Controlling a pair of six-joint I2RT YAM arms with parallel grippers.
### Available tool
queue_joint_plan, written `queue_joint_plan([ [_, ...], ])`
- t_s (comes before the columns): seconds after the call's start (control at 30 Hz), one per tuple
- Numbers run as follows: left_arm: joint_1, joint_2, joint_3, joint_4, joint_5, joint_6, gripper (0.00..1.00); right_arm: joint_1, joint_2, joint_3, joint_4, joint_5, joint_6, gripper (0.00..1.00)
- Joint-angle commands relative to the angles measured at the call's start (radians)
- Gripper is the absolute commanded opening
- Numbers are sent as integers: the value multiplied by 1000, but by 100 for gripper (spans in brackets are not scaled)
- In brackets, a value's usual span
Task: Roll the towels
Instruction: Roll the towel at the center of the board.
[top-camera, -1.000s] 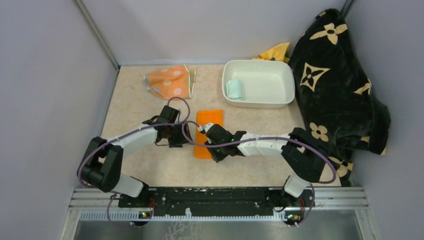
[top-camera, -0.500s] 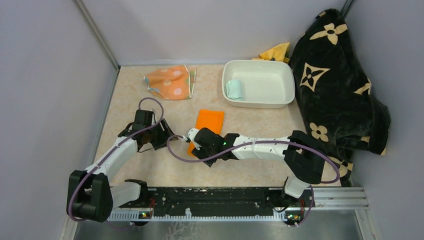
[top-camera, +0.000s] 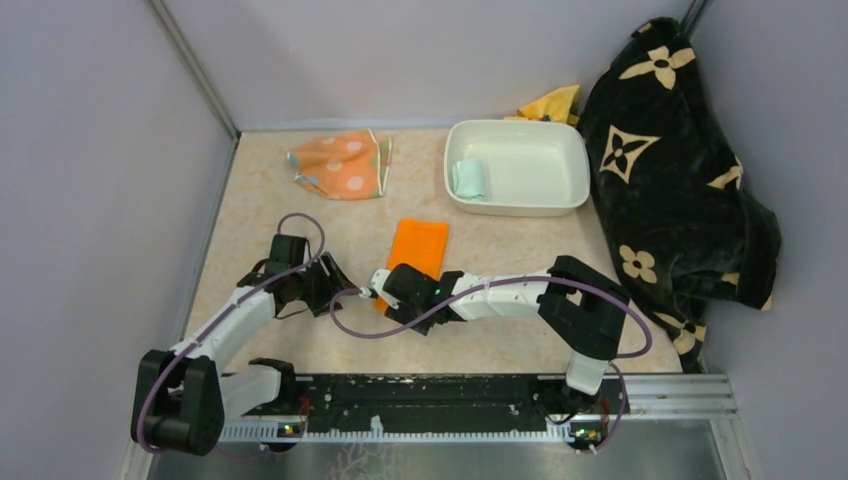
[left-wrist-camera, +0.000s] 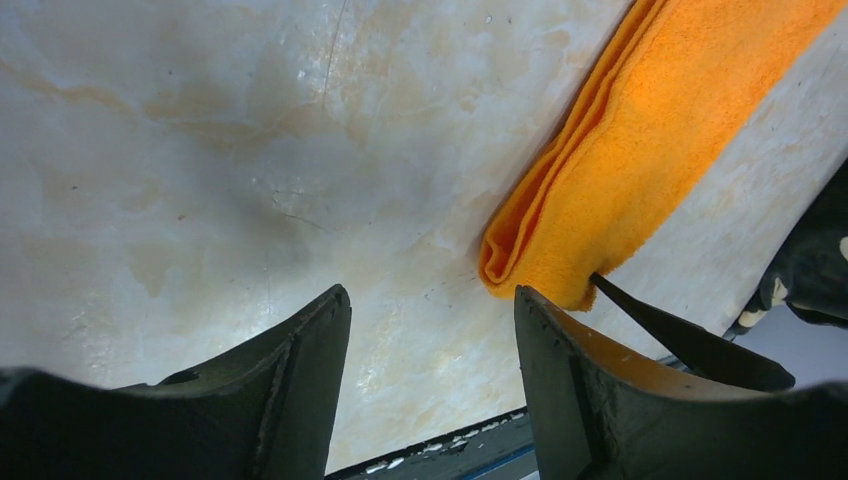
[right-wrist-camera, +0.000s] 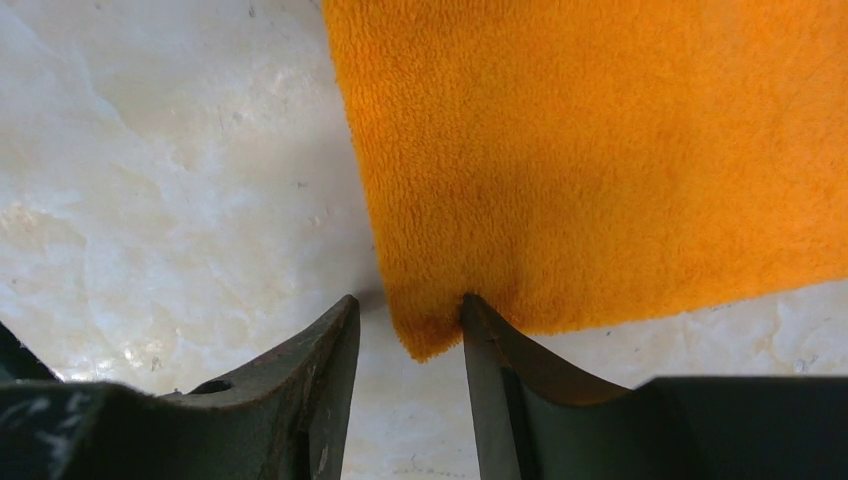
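The plain orange towel (top-camera: 420, 245) lies folded flat mid-table, its layered edge (left-wrist-camera: 640, 150) showing in the left wrist view. My right gripper (top-camera: 376, 287) is at its near left corner, jaws open, with the corner (right-wrist-camera: 425, 335) lying loose in the gap and one fingertip (right-wrist-camera: 475, 312) touching the towel's edge. My left gripper (left-wrist-camera: 432, 300) stands open just left of that corner over bare table, nothing between its fingers. The polka-dot towel (top-camera: 340, 163) lies crumpled at the back left. The mint green towel (top-camera: 468, 178) sits rolled in the white tub.
The white tub (top-camera: 520, 208) stands at the back, right of centre. A big black blanket with tan flowers (top-camera: 670, 170) fills the right side, and a yellow cloth (top-camera: 553, 104) lies behind the tub. Walls close in the left, back and right.
My left gripper has drawn back left and nearer, off the orange towel. The right gripper has slid left to the towel's near corner and its jaws have widened.
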Motion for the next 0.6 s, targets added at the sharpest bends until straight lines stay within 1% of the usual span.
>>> queue_joint_plan([
  [0.0, -2, -11, -17, 43, 37, -31, 67, 13, 45, -3, 38, -13, -23, 41],
  [0.1, -6, -6, -31, 55, 50, -43, 67, 13, 87, -10, 36, -11, -17, 34],
  [0.13, -9, -3, -35, 57, 53, -47, 67, 14, 92, -13, 41, -17, -12, 30],
  [0.27, -15, -13, -46, 54, 53, -79, 67, 9, 80, 5, 69, -65, 42, 1],
  [0.33, -18, -37, -54, 50, 44, -107, 67, -9, 64, 19, 95, -116, 93, 0],
  [0.43, -21, -81, -65, 53, 37, -154, 67, -64, 44, 26, 148, -233, 204, 0],
  [0.57, -31, -114, -67, 60, 41, -195, 67, -129, 27, 1, 239, -369, 344, 0],
])
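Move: Right at the right hand's fingertips, about 1 cm below, lies the near right corner of the folded orange towel, whose middle is some 8 cm ahead and 2 cm to the right. The spotted towel lies roughly 27 cm ahead and 10 cm left of this hand, the white tray 26 cm ahead and 20 cm right. From the left hand, the orange towel's middle is about 5 cm ahead, 11 cm right and 3 cm lower. Closing from nearly half open to shut, the right fingers pinch the orange towel's near right corner low over the board while the hand travels left, about 3 cm in all. Once shut, it keeps hold and carries the corner on leftward, its left side tilting up and its wrist tipping over by some 15 degrees in all. ##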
